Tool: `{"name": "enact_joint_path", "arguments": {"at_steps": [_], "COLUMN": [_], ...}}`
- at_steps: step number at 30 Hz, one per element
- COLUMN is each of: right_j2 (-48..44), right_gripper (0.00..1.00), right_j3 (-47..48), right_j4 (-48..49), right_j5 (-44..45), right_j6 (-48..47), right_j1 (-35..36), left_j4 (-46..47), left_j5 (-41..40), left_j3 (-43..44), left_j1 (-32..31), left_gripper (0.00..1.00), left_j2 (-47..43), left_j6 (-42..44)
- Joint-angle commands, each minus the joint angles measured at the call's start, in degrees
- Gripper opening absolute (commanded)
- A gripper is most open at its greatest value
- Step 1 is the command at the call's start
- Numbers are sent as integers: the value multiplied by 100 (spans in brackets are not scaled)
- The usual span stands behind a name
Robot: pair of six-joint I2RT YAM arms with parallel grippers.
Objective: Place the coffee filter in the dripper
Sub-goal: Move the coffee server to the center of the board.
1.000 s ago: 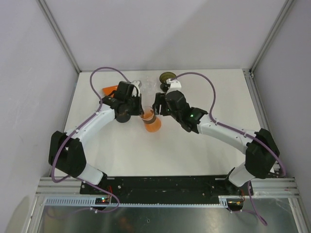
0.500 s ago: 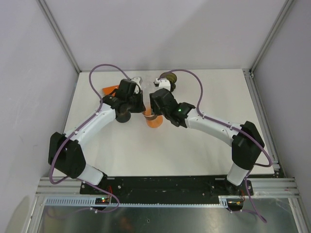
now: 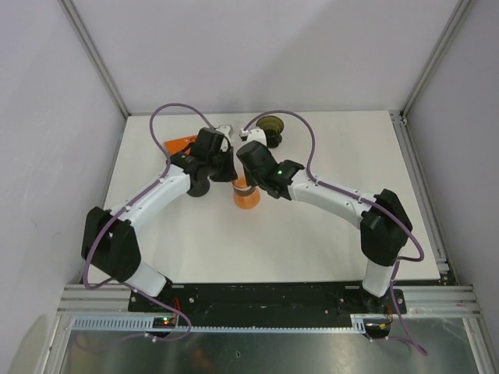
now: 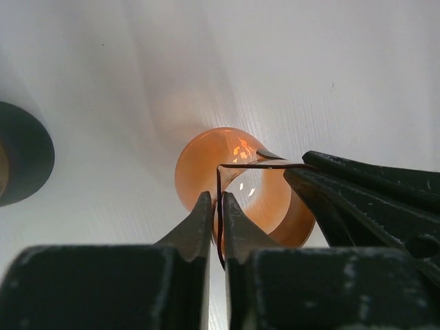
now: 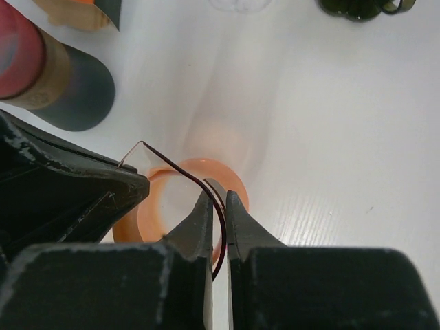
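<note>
The orange dripper (image 3: 246, 196) stands upright mid-table, its round mouth seen from above in both wrist views (image 4: 199, 161) (image 5: 237, 184). The coffee filter (image 4: 221, 180) hangs just over that mouth, showing as a thin dark curved edge (image 5: 180, 167). My left gripper (image 4: 214, 205) is shut on one side of the filter. My right gripper (image 5: 218, 199) is shut on the opposite side. The two grippers meet nose to nose above the dripper (image 3: 234, 165). In the top view the arms hide most of the filter.
A dark green cup-like object (image 3: 270, 125) sits at the back, right of centre. An orange packet (image 3: 181, 144) lies at the back left. A dark cylinder with a red top (image 5: 69, 89) stands close beside the dripper on the left arm's side (image 3: 196, 187).
My right arm has come down a little over the dripper, and its gripper has gone from open to shut on the filter's edge. The left gripper has kept its hold, shifting slightly.
</note>
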Motion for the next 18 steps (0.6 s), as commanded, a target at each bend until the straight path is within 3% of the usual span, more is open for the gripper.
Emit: {"name": "enact_joint_path", "arguments": {"at_steps": [1,5,14,18], "right_j2": [116,116,82,-60], "right_gripper": [0,0,0,0], "right_j3": [32,-139,-274,-527], "right_j4": [-498,-514,-469,-328], "right_j5": [-99,-479,-844,-1810], "right_j6": [-277,-443,-931,-1448], "right_j1": [-306,-416,-559,-806], "left_j4": [252,247,251,249], "left_j5": [390,446,663,893], "left_j3": [220,132,340,395], "left_j1": [-27,-27,85,287], "left_gripper": [15,30,42,50], "left_j2": [77,181,203,15], "left_j6": [218,378,723,1003]}}
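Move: The coffee server's middle is about 2 cm left and 5 cm below the right hand, which pinches its rim. The board's centre is roughly 2 cm right and 15 cm below that hand; the canister stands some 15 cm left and 2 cm ahead, the green cup 17 cm ahead and 3 cm right. From the left hand, also on the rim, the server's middle is about 3 cm right and 5 cm below. Left fingers open and release the server's rim while the right hand, still pinching, lowers it about 5 cm, 4 cm rightward. ##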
